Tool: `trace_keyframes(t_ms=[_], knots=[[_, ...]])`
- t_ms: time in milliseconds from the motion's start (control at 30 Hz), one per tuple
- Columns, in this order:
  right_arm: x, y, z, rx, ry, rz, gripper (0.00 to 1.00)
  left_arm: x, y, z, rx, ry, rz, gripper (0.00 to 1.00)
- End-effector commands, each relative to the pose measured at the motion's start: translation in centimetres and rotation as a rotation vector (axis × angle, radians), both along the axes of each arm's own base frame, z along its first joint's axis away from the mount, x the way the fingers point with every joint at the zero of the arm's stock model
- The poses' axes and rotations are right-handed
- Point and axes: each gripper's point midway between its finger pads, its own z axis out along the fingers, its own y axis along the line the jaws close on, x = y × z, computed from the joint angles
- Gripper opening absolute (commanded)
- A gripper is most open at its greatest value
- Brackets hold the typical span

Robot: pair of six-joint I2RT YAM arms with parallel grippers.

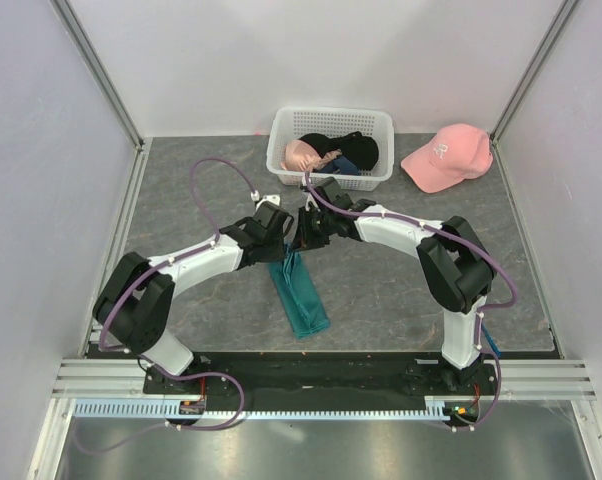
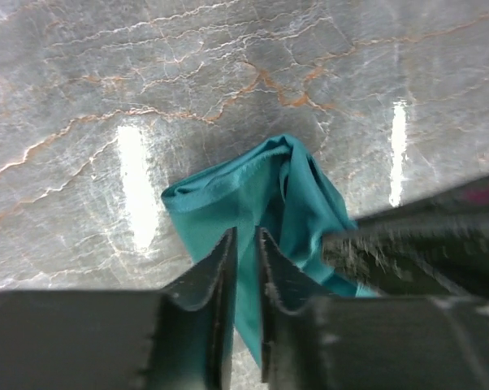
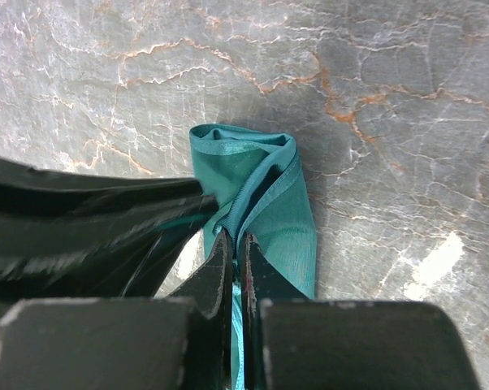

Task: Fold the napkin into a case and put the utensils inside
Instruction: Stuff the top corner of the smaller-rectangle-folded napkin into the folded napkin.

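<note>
The teal-green napkin [image 1: 303, 295] lies as a narrow folded strip on the grey table, its near end flat and its far end lifted and bunched [image 2: 265, 191] [image 3: 265, 195]. Both grippers meet over that far end. My left gripper [image 1: 283, 233] [image 2: 244, 237] has its jaws nearly together with teal cloth in the slim gap. My right gripper [image 1: 307, 232] [image 3: 235, 239] is shut on the napkin's hemmed edge right beside it. A blue utensil is partly in view at the table's front right, beside my right arm.
A white lattice basket [image 1: 331, 114] with black and pink garments stands at the back centre. A pink cap [image 1: 446, 155] lies at the back right. Walls close the table on the left, right and back.
</note>
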Motion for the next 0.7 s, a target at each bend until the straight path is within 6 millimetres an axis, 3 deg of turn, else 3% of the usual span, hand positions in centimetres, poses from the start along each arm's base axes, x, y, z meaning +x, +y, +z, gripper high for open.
trace_keyframes(t_ms=[0, 367, 667], knots=[[0.3, -0.1, 0.9, 0.035, -0.012, 0.005, 0.00, -0.6, 0.4, 1.0, 0.033, -0.036, -0.045, 0.29], [0.4, 0.2, 0.9, 0.051, -0.002, 0.009, 0.00, -1.2, 0.3, -0.1, 0.211, -0.051, -0.076, 0.41], [0.3, 0.2, 0.8, 0.052, 0.002, 0.010, 0.00, -1.1, 0.4, -0.6, 0.276, -0.065, -0.065, 0.40]])
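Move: The napkin's open fold, where the corner is being tucked, lies about 2 cm back, 1 cm right and 3 cm below the left fingertips. The napkin's raised edge, shut in the right fingers, is some 3 cm to the left hand's right and about level fore and aft, 1 cm lower; the far left corner is roughly 2 cm ahead, 3 cm left and 4 cm down. From the right hand the fold lies about 2 cm back, 2 cm left and 2 cm below. Over the napkin's open fold, just left of its raised edge, the left hand first lifts slightly, then draws back about 3 cm and sinks some 2 cm as its fingers spread to about twice their gap. Its left side rolls up roughly 10 degrees. The right hand stays put, still pinching the raised edge. ##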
